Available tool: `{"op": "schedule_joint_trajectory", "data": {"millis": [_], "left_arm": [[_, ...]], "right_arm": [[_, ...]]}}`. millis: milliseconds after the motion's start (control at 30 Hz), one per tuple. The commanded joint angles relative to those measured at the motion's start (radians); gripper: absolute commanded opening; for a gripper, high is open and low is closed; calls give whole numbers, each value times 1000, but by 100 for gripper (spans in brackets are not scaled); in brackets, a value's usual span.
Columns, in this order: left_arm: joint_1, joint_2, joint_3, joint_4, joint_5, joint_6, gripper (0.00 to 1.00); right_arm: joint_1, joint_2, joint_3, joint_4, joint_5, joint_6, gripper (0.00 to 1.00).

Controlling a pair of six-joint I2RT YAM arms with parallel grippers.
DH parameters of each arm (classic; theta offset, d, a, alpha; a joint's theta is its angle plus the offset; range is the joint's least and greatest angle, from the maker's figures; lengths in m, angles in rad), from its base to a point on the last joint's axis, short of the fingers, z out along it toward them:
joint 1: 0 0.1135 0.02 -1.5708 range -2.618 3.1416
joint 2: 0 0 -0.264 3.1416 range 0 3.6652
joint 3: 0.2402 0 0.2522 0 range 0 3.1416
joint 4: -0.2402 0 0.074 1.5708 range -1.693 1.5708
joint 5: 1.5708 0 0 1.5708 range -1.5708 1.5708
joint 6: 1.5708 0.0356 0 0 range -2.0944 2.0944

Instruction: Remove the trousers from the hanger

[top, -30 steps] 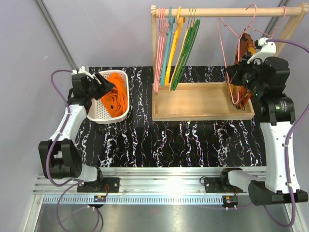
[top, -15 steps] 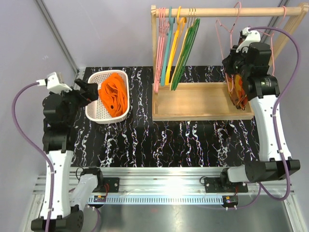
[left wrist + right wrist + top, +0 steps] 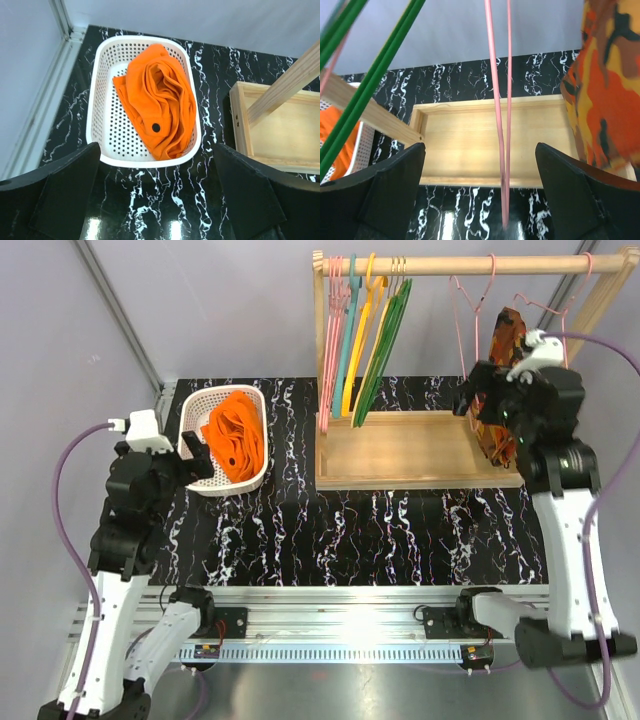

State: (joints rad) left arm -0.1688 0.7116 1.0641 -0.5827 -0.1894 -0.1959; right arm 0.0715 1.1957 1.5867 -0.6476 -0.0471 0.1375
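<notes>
The orange trousers [image 3: 160, 102] lie crumpled in the white basket [image 3: 145, 161], off the hanger; from above the trousers [image 3: 236, 435] fill the basket's right half. My left gripper [image 3: 160, 200] hovers open and empty just short of the basket's near rim, and in the top view the left gripper [image 3: 200, 462] is at the basket's left side. The thin pink wire hanger [image 3: 466, 335] hangs bare from the wooden rail. My right gripper [image 3: 485, 200] is open; the hanger [image 3: 501, 125] dangles between its wide-apart fingers without touching them.
A camouflage garment [image 3: 502, 350] hangs right of the pink hanger, close to my right gripper [image 3: 470, 398]. Thicker pink, teal, yellow and green hangers [image 3: 370, 335] crowd the rail's left end. The wooden tray [image 3: 400, 455] sits under the rack.
The right gripper opened and released the pink hanger, which now hangs from the rail. The left arm drew back from the basket toward the near left, its gripper fully open.
</notes>
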Motion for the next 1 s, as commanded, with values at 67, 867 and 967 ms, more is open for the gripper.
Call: {"op": "schedule_joint_trajectory", "data": {"millis": [67,867,967], "left_arm": [[-12,-64,-32,53,-41,41,99],[-60,-417,-227,-60,-120,44,99],[-66,-419,-230,-52,-143,47,99]], "right_arm": [[5,-281,-124,-21,-2,86,99],[47,-736,-390,-276,119,34,99],[45,-722,-390,-258,121,40,99]]}}
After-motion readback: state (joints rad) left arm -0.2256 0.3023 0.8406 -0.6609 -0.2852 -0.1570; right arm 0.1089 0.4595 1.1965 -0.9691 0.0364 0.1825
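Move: The empty pink hanger hangs from the rail edge-on between the right hand's open fingers, its middle roughly 8 cm ahead and 8 cm up. From this hand the camouflage trousers hang about 12 cm ahead, 11 cm right and 5 cm lower; the green hangers some 10 cm ahead, 17 cm left. From the left hand, the orange trousers lie in the basket about 22 cm straight ahead, 30 cm below, and the camouflage trousers some 65 cm right, 21 cm ahead. With its fingers already wide open, the right hand draws straight back from the pink hanger by some 20 cm, quickly at first and rising a little with its fingertips tipping up, then levelling again and sinking to finish about 6 cm lower, clear in front of the rack. The left hand, also empty and open, backs away from the basket by about 7 cm and sinks slightly, its fingertips tipping up a touch. ##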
